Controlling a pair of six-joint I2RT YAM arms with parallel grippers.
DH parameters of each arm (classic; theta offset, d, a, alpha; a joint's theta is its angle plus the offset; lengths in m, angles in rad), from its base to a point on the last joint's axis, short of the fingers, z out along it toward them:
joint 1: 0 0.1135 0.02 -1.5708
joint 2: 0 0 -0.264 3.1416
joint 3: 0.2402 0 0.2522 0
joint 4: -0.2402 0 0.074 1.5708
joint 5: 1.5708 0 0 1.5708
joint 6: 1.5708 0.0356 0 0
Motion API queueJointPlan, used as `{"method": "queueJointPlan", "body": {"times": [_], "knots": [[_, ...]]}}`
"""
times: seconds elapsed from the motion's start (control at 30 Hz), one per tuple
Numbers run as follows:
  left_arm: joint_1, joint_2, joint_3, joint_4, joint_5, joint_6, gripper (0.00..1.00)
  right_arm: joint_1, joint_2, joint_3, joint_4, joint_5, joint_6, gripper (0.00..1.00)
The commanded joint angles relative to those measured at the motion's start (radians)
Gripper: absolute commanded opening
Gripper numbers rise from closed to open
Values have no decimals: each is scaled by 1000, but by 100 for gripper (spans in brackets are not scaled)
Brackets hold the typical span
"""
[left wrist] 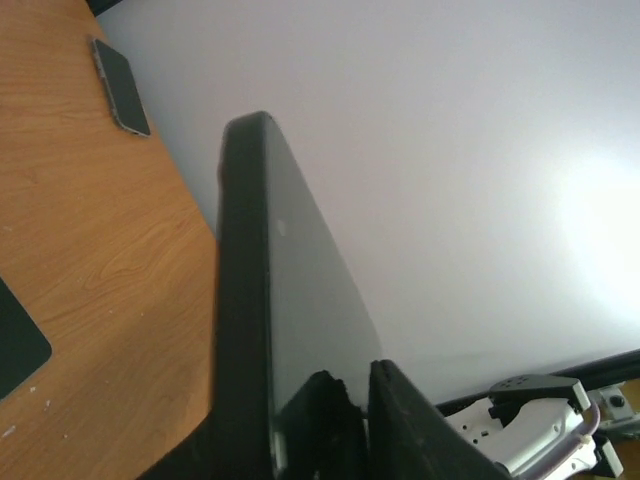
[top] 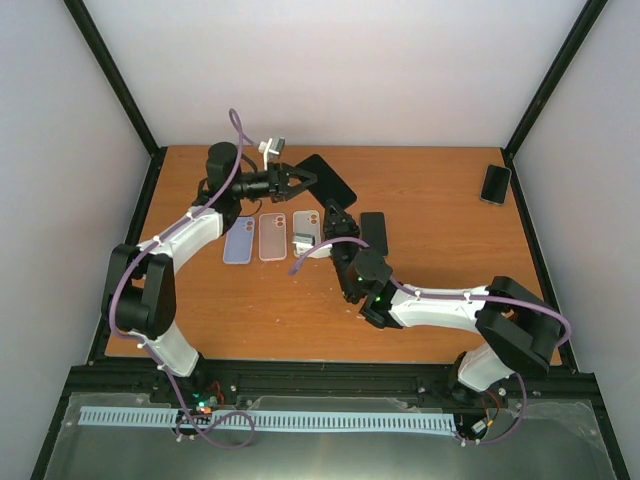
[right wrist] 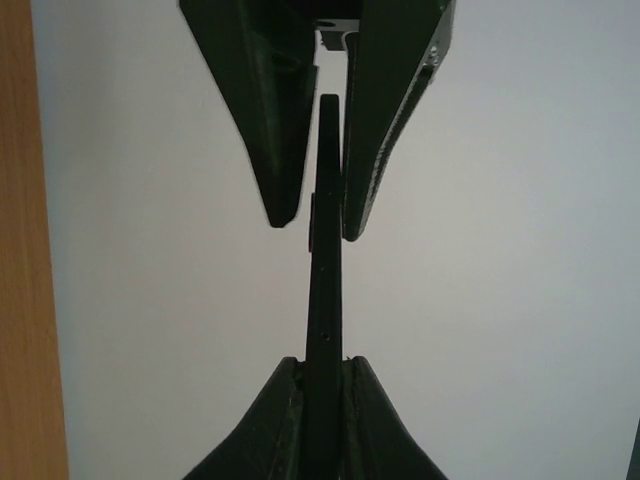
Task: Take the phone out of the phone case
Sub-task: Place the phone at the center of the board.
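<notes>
A black phone [top: 330, 178] in its black phone case [left wrist: 240, 300] is held off the table, tilted, between my two grippers. My right gripper [top: 335, 215] is shut on its near end, and the slab [right wrist: 325, 290] stands edge-on between those jaws [right wrist: 322, 362]. My left gripper [top: 305, 181] straddles the far end with its jaws nearly closed. One of its fingers [left wrist: 400, 420] touches the glass screen [left wrist: 300, 300]. In the right wrist view a thin gap shows between the other finger [right wrist: 275, 150] and the case.
Three empty cases lie in a row on the wooden table [top: 430, 280]: lavender [top: 238, 240], pink [top: 272, 237] and pale [top: 310, 235]. A black slab [top: 374, 232] lies right of them. Another phone [top: 495, 184] sits at the far right corner. White walls enclose the table.
</notes>
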Motion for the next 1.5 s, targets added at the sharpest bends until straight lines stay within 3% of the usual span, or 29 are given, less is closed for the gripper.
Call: {"method": "queueJointPlan", "body": {"times": [0.0,0.1,0.2,0.53,0.77,0.93,1.13,1.3,1.47], "knots": [[-7,-32,-15,90,14,-51,22,12,5,20,144,-3,-27,3],[-7,-28,-16,106,15,-69,11,13,4,19,155,-4,-30,5],[-7,-26,-11,112,14,-77,1,13,-3,13,167,-5,-31,15],[0,-9,39,80,11,-36,1,12,-69,-34,121,-4,4,65],[16,28,118,-27,9,88,1,12,-157,-69,-16,4,106,87],[22,41,175,-119,-18,223,1,9,-220,-75,-153,18,211,96],[27,62,233,-245,-62,387,1,-18,-277,-50,-345,36,351,99],[27,67,243,-307,-94,498,1,-83,-341,58,-692,22,646,100],[27,60,240,-328,-79,581,1,-191,-396,254,-1176,-165,989,100]]}}
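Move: The phone is in the air in the right hand's grip, its middle about 6 cm ahead of that hand and 3 cm to its left, 1 cm up. From the left hand, whose fingers straddle the phone's near-left edge, its middle is some 3 cm right and 1 cm ahead, at its height. About 30 cm below the left hand lie the clear case (6 cm ahead, 3 cm left), the left flat phone (5 cm ahead, 6 cm right) and the right flat phone (7 cm ahead, 15 cm right). The left hand, almost in place, pinches shut on the phone's edge and holds nearly still while the right fingers open wide and let go, the right hand drawing back a little and then swinging about 7 cm to the right, clear of the phone, rolling its left side up and tipping its fingers down by some 20 degrees each. With the phone now in its grip alone, the left hand carries it about 4 cm forward, rising slightly and sinking again, while rolling its forward side up and dipping its fingertips a little. ##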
